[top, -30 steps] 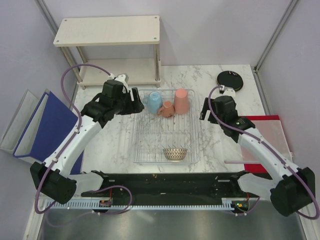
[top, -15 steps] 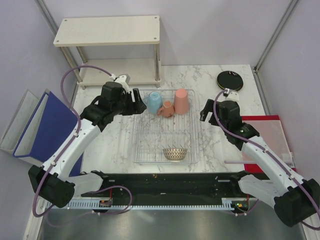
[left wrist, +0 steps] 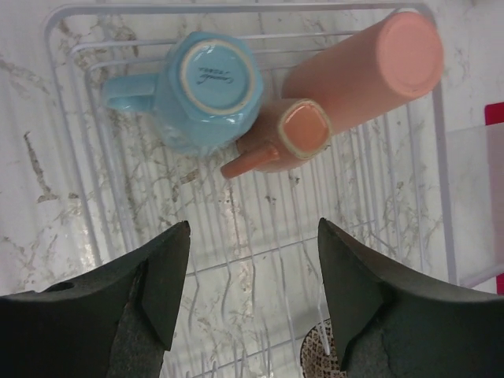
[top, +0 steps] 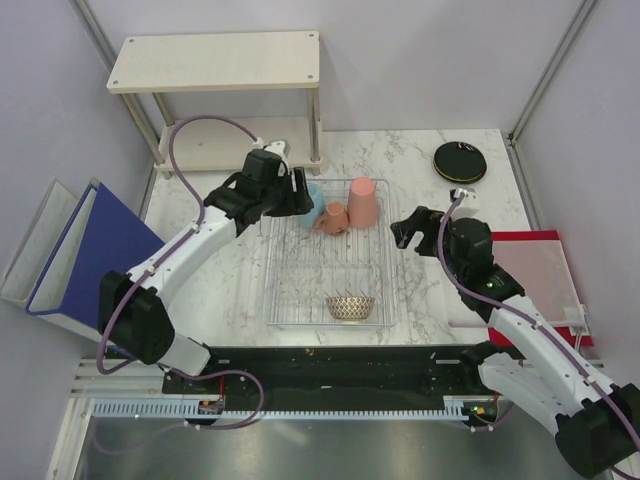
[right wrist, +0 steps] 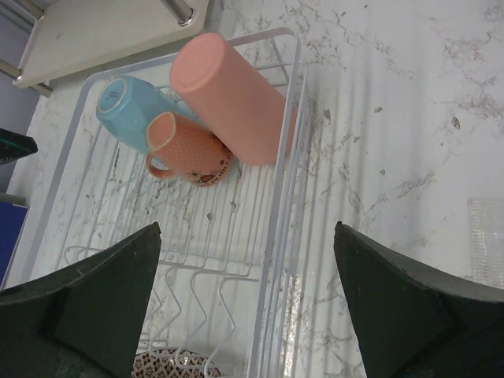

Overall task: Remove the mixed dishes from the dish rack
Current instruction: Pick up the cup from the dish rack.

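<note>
The wire dish rack (top: 272, 270) lies mid-table. At its back stand a light blue cup (top: 314, 203), a small salmon mug (top: 332, 218) and a tall salmon cup (top: 362, 202); a net-patterned bowl (top: 350, 307) sits at its front. My left gripper (top: 300, 190) hovers open over the rack's back left corner. In the left wrist view, the left gripper (left wrist: 253, 228) holds nothing, with the blue cup (left wrist: 209, 90) just ahead. My right gripper (top: 410, 228) hangs open and empty above the rack's right rim (right wrist: 283, 197). A black plate (top: 460, 161) rests on the table, back right.
A two-tier beige wooden shelf (top: 215, 75) stands at the back left. A blue folder (top: 95, 250) leans at the left edge. A red mat with a clear sheet (top: 540, 270) lies at the right, under the right arm.
My left arm has swung right, bringing its gripper over the rack's back corner by the blue cup, jaws slightly narrower. The right arm has drawn nearer, its gripper staying wide open.
</note>
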Robot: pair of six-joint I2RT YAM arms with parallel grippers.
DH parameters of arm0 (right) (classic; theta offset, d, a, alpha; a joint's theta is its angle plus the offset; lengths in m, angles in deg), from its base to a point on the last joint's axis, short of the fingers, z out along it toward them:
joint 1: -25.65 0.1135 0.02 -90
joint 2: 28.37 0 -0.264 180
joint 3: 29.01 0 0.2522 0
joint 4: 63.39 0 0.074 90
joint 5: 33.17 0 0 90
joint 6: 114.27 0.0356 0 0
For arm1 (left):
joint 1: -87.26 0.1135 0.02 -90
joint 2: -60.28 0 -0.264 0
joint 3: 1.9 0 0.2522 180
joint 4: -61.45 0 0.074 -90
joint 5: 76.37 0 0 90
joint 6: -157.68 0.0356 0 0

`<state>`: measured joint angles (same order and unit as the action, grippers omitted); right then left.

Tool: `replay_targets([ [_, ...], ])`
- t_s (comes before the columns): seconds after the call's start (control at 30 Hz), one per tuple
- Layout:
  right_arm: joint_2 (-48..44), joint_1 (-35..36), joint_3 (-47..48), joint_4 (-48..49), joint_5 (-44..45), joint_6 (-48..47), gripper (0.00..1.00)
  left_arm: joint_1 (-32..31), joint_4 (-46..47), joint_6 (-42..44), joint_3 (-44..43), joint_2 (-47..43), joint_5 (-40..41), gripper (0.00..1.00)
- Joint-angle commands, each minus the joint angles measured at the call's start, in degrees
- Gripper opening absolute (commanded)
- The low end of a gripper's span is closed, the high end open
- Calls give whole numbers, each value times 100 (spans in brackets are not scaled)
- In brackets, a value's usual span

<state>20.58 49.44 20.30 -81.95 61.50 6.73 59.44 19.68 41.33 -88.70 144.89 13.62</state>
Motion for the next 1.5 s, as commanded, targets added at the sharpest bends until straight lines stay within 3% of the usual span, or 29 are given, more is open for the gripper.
replay_targets([
  [0.0,289,11,267,330,-133,-209,97,-417,507,68,-501,63,299,72],
  [0.2,1677,257,1188,436,86,-244,97,-462,489,-290,94,-445,791,71],
  [0.47,3804,750,3263,-109,860,-1149,98,-479,454,-924,1352,-2140,1003,73],
  [0.67,4517,776,3782,-196,1273,-1351,98,-479,428,-969,1898,-2704,924,73],
  [1.17,5582,794,4425,-434,1406,-1413,97,-479,366,-942,2232,-2819,941,73],
  [1.27,5582,785,4425,-434,1362,-1404,89,-479,358,-934,2267,-2889,950,72],
  [1.33,5521,785,4382,-452,1335,-1413,76,-479,358,-934,2294,-2907,950,72],
  [1.47,5310,785,4285,-443,1344,-1422,61,-479,349,-960,2276,-2881,933,72],
])
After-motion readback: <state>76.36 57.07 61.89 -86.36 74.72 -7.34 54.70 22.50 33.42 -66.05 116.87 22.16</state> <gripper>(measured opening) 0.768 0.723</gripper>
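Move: The pink cup stands base-up at the rack's far end, about 16 cm ahead of the right gripper, 9 cm to its left and 10 cm lower. The small orange mug is some 6 cm to the left of that cup and 2 cm nearer; the blue mug stands roughly 10 cm left of the cup, about level with it in reach. From the left gripper the pink cup lies about 6 cm ahead, 11 cm right and 11 cm below. Bring the right gripper forward about 16 cm and left about 9 cm to the pink cup with the fingers wide, then sink some 8 cm over its upturned base, rolling the hand's left side down about 25 degrees and tipping the fingers lower. Close them partway onto the cup's sides at the base end. Meanwhile draw the left gripper back about 9 cm and to the left, away from the cups, still open. ##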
